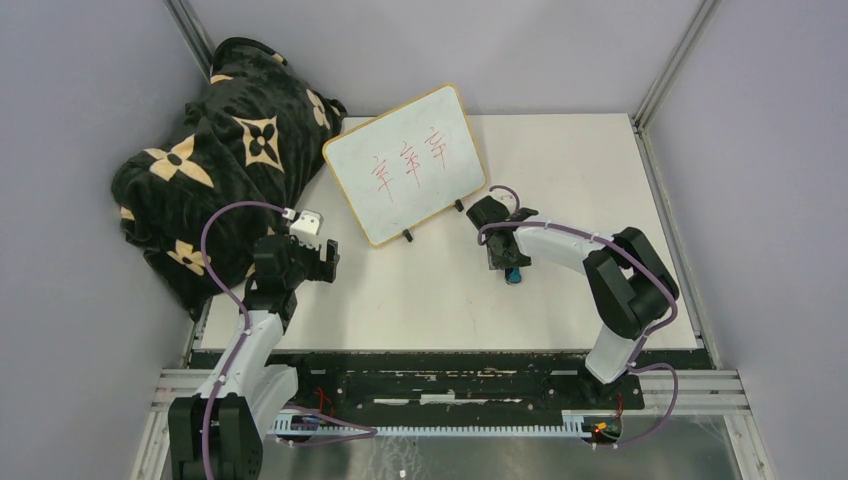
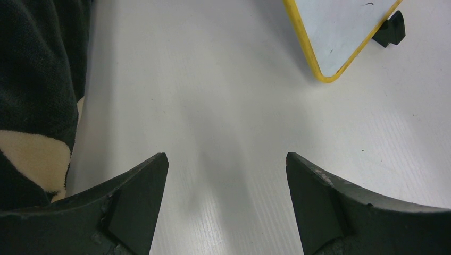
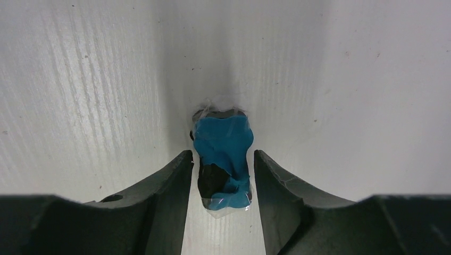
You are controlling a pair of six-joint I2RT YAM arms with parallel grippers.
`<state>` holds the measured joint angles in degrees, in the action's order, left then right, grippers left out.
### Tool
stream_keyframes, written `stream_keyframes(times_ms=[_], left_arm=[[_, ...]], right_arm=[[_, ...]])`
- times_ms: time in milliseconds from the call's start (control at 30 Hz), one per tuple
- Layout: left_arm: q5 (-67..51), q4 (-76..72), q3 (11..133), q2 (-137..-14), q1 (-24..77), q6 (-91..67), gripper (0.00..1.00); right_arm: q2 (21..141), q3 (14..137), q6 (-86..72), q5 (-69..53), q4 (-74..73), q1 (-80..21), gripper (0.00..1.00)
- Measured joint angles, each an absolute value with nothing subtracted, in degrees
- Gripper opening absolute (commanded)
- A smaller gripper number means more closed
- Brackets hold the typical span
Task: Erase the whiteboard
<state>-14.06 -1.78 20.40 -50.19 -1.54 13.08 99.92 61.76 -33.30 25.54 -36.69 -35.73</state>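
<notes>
The whiteboard point(image 1: 405, 175) stands tilted at the back middle of the table, in a yellow frame on two small black feet, with red handwritten marks on it. Its lower corner and one foot show in the left wrist view point(image 2: 335, 32). A small blue eraser point(image 3: 223, 138) wrapped in clear tape lies on the table right of the board point(image 1: 513, 276). My right gripper point(image 3: 223, 154) is down on it, with a fingertip against each side. My left gripper point(image 2: 227, 159) is wide open and empty above bare table, left of the board's near corner point(image 1: 325, 262).
A black blanket with tan flower prints point(image 1: 220, 150) is heaped at the back left and touches the board's left edge; it also shows in the left wrist view point(image 2: 37, 79). Grey walls enclose the table point(image 1: 600, 180) on three sides.
</notes>
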Motion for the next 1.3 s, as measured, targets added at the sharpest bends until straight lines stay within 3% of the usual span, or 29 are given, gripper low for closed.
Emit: stream_keyframes(times_ms=[167,400,867,1133,1300], left_arm=[[-14.0,-1.8,20.4,-50.2,-1.5,13.1,0.88],[-14.0,-1.8,20.4,-50.2,-1.5,13.1,0.88],[-13.9,-1.8,21.4,-51.3,-1.5,13.0,0.89],[-16.7,-2.0,28.1,-57.3,-1.5,12.9,0.89],[-20.2,-1.8,33.0,-61.3,-1.9,12.1,0.88]], right_arm=[[99.9,61.0,-33.5,25.2,-36.1,-35.7,0.47],[99.9,60.6,-33.8,24.2,-35.4,-35.7,0.22],[95.1,56.7,-34.2,23.6,-33.2,-35.7,0.25],[83.4,52.3,-33.5,17.5,-27.4,-35.7,0.11],[77.1,48.6,-32.1,13.5,-22.1,-35.7,0.1]])
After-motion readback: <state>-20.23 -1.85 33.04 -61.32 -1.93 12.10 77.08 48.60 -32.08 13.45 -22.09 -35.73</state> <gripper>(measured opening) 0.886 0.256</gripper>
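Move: The eraser lies right between the right hand's open fingers, its middle about 1 cm below them. From that hand, the whiteboard's middle is some 25 cm ahead and 25 cm left, its right clip about 15 cm ahead and 12 cm left. For the left hand, the whiteboard's middle is roughly 25 cm ahead, 19 cm right and 8 cm below; the eraser is about level ahead, 44 cm right and 8 cm below. Right fingers pinch the eraser, lift about 6 cm and carry left; left hand rises forward towards the whiteboard. ##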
